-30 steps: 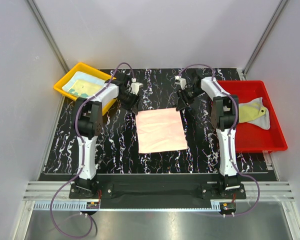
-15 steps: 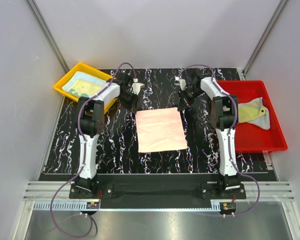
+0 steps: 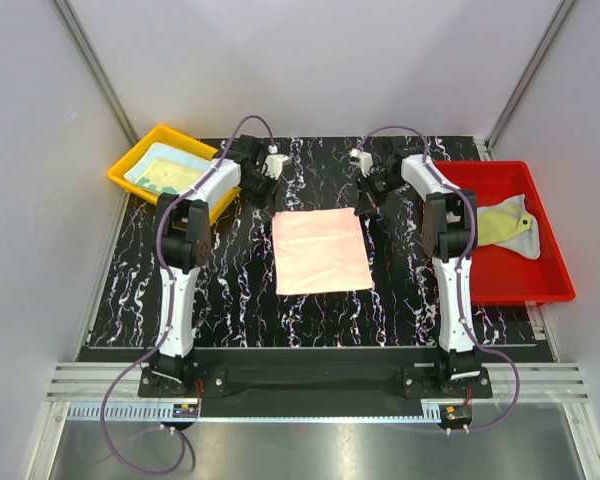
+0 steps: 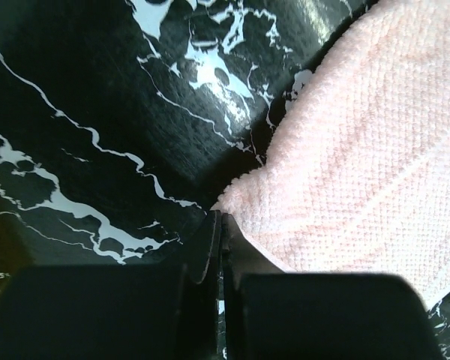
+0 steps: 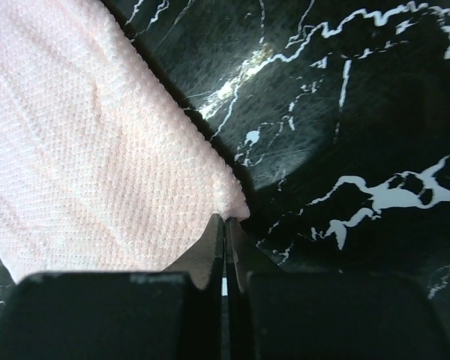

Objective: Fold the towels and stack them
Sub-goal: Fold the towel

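A pink towel lies spread flat in the middle of the black marbled table. My left gripper is at its far left corner and my right gripper at its far right corner. In the left wrist view the left gripper is shut, with the corner of the pink towel pinched at the tips. The right wrist view shows the right gripper shut on the puckered corner of the pink towel. Two other towels lie in the trays.
A yellow tray at the far left holds a pale blue and yellow towel. A red tray at the right holds a pale yellow towel. Grey walls enclose the table on three sides.
Both grippers have gone from partly open to shut at the towel's far corners. Both wrists have moved slightly toward the far side, and the towel's far edge has shifted with them.
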`<act>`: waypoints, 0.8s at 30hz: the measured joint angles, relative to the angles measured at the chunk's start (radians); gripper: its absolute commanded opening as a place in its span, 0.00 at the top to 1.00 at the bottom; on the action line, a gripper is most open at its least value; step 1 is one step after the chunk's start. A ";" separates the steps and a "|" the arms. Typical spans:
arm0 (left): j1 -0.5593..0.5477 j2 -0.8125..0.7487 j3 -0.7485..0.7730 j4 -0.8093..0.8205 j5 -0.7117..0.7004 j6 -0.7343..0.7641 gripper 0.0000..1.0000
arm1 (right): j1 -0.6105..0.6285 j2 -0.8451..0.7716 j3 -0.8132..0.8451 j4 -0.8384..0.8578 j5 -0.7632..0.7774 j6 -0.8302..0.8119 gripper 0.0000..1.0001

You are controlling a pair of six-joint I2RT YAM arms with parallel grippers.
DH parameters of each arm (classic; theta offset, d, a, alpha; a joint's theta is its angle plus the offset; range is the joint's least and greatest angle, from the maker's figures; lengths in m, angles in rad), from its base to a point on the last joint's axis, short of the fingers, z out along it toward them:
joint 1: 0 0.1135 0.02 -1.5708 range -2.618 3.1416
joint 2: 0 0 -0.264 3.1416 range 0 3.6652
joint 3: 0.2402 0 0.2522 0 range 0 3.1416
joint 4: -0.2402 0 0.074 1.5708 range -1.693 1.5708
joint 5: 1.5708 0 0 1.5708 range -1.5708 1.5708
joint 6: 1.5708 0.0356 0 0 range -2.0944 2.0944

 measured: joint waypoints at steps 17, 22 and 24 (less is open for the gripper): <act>-0.009 -0.114 -0.046 0.042 -0.052 0.002 1.00 | 0.000 -0.139 -0.106 0.157 0.078 -0.003 1.00; -0.026 -0.190 -0.078 0.058 -0.063 0.003 1.00 | 0.000 -0.203 -0.196 0.212 0.081 -0.005 1.00; -0.032 -0.211 -0.093 0.066 -0.067 0.003 1.00 | 0.000 -0.226 -0.222 0.232 0.087 -0.005 1.00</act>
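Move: The left hand already pinches the pink towel's far left corner, with the towel's near left corner about 19 cm back, 1 cm to its right and 2 cm lower; the yellow tray's middle is some 19 cm left and 10 cm farther out. The right hand already holds the far right corner; the near right corner is roughly 18 cm back, 3 cm right and 1 cm below, and the red tray's middle about 28 cm right and 5 cm back. With both grippers still shut on the far corners, the two hands raise the pink towel's far edge off the table together, the left climbing about 7 cm almost straight up after a slight forward nudge. The right first finishes its pull away from the base, some 2 cm forward, while beginning to climb about 5 cm in all, and eases back a little at the end; both wrists tilt by 10 to 15 degrees so that the fingertips swing forward. ##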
